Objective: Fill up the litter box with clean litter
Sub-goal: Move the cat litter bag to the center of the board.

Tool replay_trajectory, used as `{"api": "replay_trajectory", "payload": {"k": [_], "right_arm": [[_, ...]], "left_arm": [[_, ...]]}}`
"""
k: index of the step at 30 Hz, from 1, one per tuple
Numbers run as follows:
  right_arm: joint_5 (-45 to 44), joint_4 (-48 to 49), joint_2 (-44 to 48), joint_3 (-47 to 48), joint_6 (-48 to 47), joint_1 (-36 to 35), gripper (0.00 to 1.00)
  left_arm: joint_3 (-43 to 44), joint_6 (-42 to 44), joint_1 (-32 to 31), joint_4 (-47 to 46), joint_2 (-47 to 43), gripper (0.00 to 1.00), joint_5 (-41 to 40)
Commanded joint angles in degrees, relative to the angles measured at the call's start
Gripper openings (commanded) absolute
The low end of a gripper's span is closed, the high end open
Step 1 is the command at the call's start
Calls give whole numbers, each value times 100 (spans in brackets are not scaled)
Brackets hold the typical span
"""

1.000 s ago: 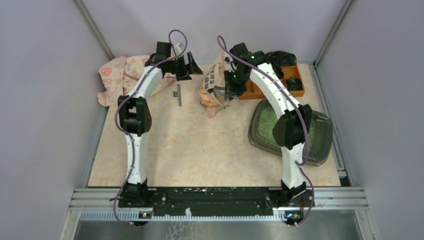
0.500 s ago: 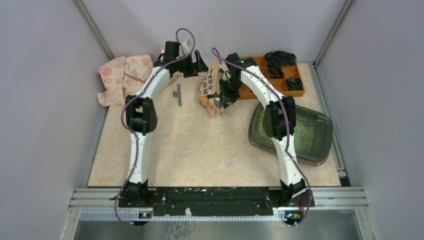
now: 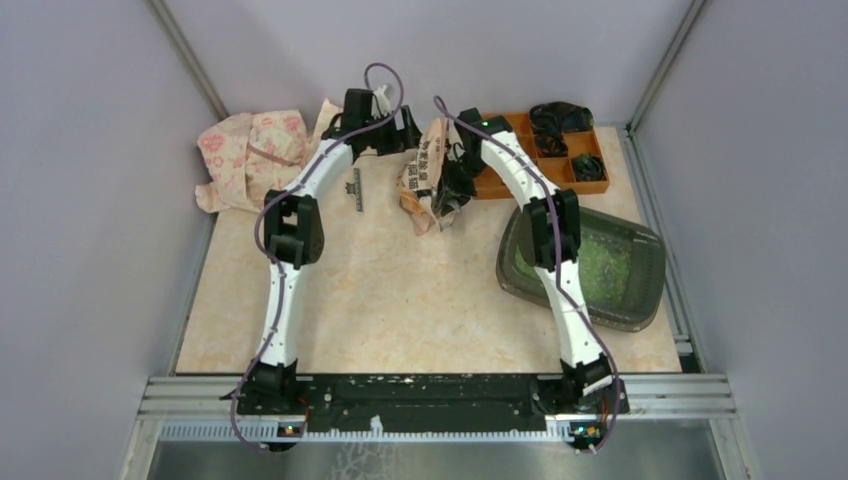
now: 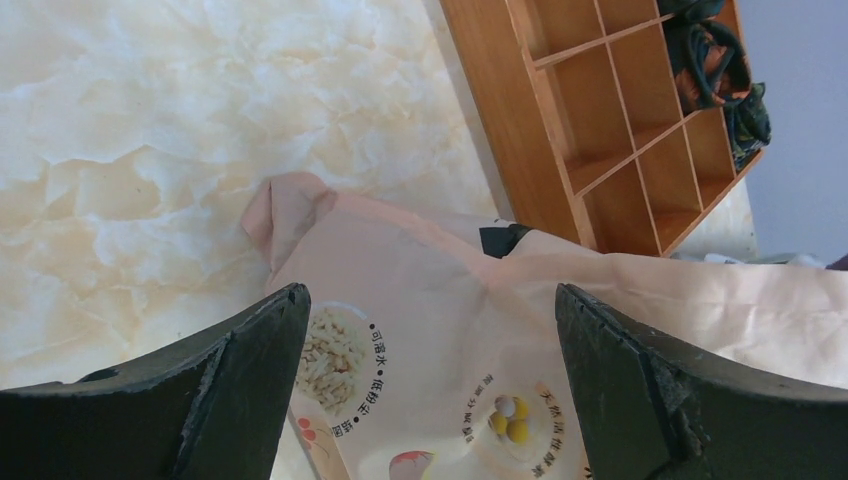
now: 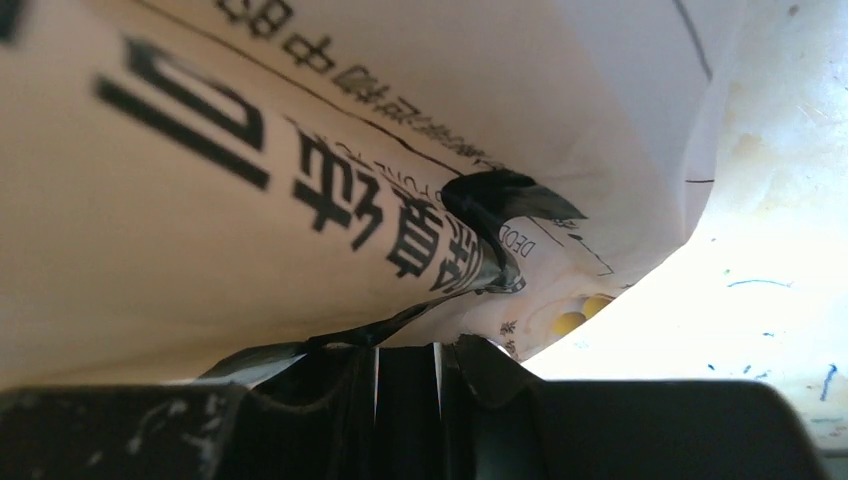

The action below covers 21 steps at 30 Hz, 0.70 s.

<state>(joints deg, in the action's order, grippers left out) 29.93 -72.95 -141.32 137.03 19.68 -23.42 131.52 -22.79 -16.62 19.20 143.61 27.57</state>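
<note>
The litter box [image 3: 652, 268] sits at the right, with light-green clean litter [image 3: 600, 262] spread inside it. A pink printed bag [image 3: 424, 160] lies at the back centre. My left gripper [image 3: 404, 124] hovers open just over the bag's upper left, and in the left wrist view the bag [image 4: 470, 350] fills the gap between its wide-apart fingers [image 4: 240, 380]. My right gripper [image 3: 447, 190] is pressed against the bag's right side. Its jaws [image 5: 407, 350] are shut on a dark scoop handle, and the bag [image 5: 250, 150] looms right over them. The scoop's bowl is hidden.
An orange compartment tray [image 3: 592, 183] with black items stands at the back right, close behind the bag, and shows as wooden cells [image 4: 600, 110] in the left wrist view. A crumpled pink floral bag [image 3: 245, 150] lies back left. A small dark strip [image 3: 357, 190] rests on the table.
My left gripper has moved right to the bag. The right arm has swung left, uncovering more of the litter box, with its gripper lower against the bag.
</note>
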Motion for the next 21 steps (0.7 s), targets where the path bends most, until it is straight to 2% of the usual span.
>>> {"api": "replay_trajectory", "payload": {"k": [1, 4, 10, 21], "right_arm": [[521, 223, -250, 496, 322, 159, 0], [555, 252, -454, 802, 467, 210, 0], [339, 965, -557, 551, 969, 215, 0], [-1148, 2188, -244, -92, 1278, -184, 0]], "left_arm": [[142, 197, -261, -130, 153, 98, -35], [137, 196, -313, -123, 200, 98, -51], [-96, 354, -321, -59, 112, 98, -132], [-499, 663, -320, 64, -140, 98, -315]]}}
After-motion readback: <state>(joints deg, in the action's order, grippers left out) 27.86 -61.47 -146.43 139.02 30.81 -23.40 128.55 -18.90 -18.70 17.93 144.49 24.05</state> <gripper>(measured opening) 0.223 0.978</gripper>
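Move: The cat litter bag stands between my hands. Its middle is roughly 7 cm ahead of my right hand, 4 cm to the left and slightly below it. The organizer tray lies about 17 cm ahead of that hand and 19 cm to its right, the litter box some 10 cm back and 28 cm to its right. From my open left hand, the bag's middle is about 12 cm back, 3 cm right and 5 cm lower. I push my right hand, still gripping the scoop, about 5 cm forward into the open bag, drifting left and sinking near the end while it turns some 10 degrees clockwise. My left hand stays wide open beside the top of the bag and sinks about 3 cm, going slightly right and then partly back. ##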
